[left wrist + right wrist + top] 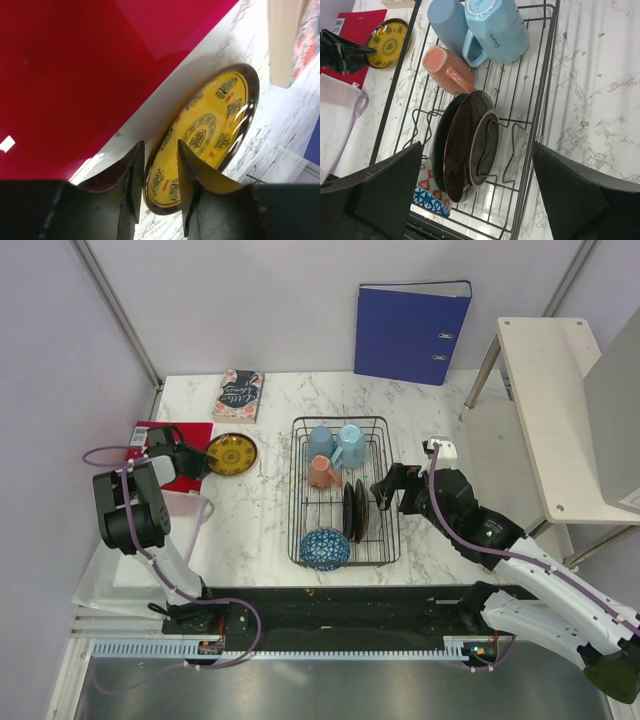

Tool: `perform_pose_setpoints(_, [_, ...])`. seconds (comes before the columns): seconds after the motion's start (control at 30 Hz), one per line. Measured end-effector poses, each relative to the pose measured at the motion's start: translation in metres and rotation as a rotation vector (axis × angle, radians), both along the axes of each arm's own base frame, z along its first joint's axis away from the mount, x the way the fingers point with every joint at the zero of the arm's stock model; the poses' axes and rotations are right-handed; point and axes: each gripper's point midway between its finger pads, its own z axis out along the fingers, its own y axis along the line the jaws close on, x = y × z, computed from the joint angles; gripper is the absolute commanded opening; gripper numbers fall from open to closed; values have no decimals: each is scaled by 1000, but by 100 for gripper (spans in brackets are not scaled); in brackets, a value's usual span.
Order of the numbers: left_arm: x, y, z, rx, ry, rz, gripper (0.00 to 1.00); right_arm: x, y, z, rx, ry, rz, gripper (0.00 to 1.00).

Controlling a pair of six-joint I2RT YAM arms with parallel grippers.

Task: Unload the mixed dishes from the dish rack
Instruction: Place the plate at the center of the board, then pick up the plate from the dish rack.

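Note:
The dish rack (390, 490) stands mid-table. It holds two blue mugs (497, 27), a salmon-orange cup (445, 67), dark shallow dishes (470, 145) standing on edge, and a blue net-patterned bowl (325, 548) at its near end. The yellow-and-red plate (231, 454) lies on the marble to the left of the rack. My left gripper (160, 146) is open, its fingers straddling the plate's (210, 130) near rim with a gap on the left side. My right gripper (477, 145) hangs wide open over the rack's right side, above the dark dishes, holding nothing.
A red board (185, 445) lies beside the plate under the left arm. A book (238, 395) and a blue binder (410, 332) stand at the back. A white bag (180, 510) lies at front left. A white side table (560, 410) stands to the right.

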Motion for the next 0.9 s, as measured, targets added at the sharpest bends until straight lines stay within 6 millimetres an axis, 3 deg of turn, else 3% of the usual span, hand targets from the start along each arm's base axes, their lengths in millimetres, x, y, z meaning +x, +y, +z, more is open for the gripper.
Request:
perform_pose_setpoints(0.03, [-4, -1, -2, -4, 14, 0, 46, 0, 1, 0, 3, -2, 2, 98])
perform_pose_setpoints(0.1, [-13, -4, -5, -16, 38, 0, 47, 0, 1, -1, 3, -2, 3, 98])
perform_pose_setpoints(0.13, [-14, -4, -3, -14, 38, 1, 59, 0, 1, -2, 2, -1, 3, 98])
perform_pose_setpoints(0.17, [-17, -5, 0, -12, 39, 2, 61, 0, 1, -3, 1, 0, 4, 98])
perform_pose_setpoints(0.2, [-20, -5, 3, -11, 40, 2, 84, 0, 1, -4, 0, 2, 3, 98])
perform_pose_setpoints(0.23, [-24, -6, 7, -12, 40, 4, 99, 0, 1, -5, -1, 3, 3, 98])
perform_pose_setpoints(0.5, [-37, -9, 58, 10, -40, 17, 99, -1, -1, -10, -11, 9, 3, 98])
perform_pose_setpoints(0.63, [-47, -19, 104, 40, -149, 14, 99, 2, 1, -23, -69, 45, 9, 80])
perform_pose_setpoints(0.67, [-50, -26, 120, 58, -186, 5, 99, 4, 2, -30, -94, 67, 10, 70])
perform_pose_setpoints(0.77, [-63, -58, 154, 106, -271, -55, 99, 7, 3, -41, -153, 102, 16, 59])
perform_pose_setpoints(0.9, [-92, -110, 179, 148, -352, -164, 99, 10, 1, -37, -216, 106, -5, 60])
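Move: Just right of the left hand, about 6 cm over and 2 cm ahead, is the yellow plate's middle, its rim still between the part-open fingers. The book lies roughly 18 cm ahead and 9 cm right, the red folder 11 cm left and 1 cm ahead. From the right hand, the standing small brown plate is some 5 cm left, 2 cm ahead and 13 cm below; coral mug 14 cm left, 10 ahead; blue bowl 14 cm left, 10 back. Opening wide around the yellow plate's rim, the left hand first backs off about 4 cm to come clear, then climbs some 18 cm while swinging right and farther back towards the rack, its fingers tipping up about 20 degrees. The right hand waits, then sinks about 4 cm towards the standing plates, rolling slightly and closing its fingers part-way without gripping anything. ##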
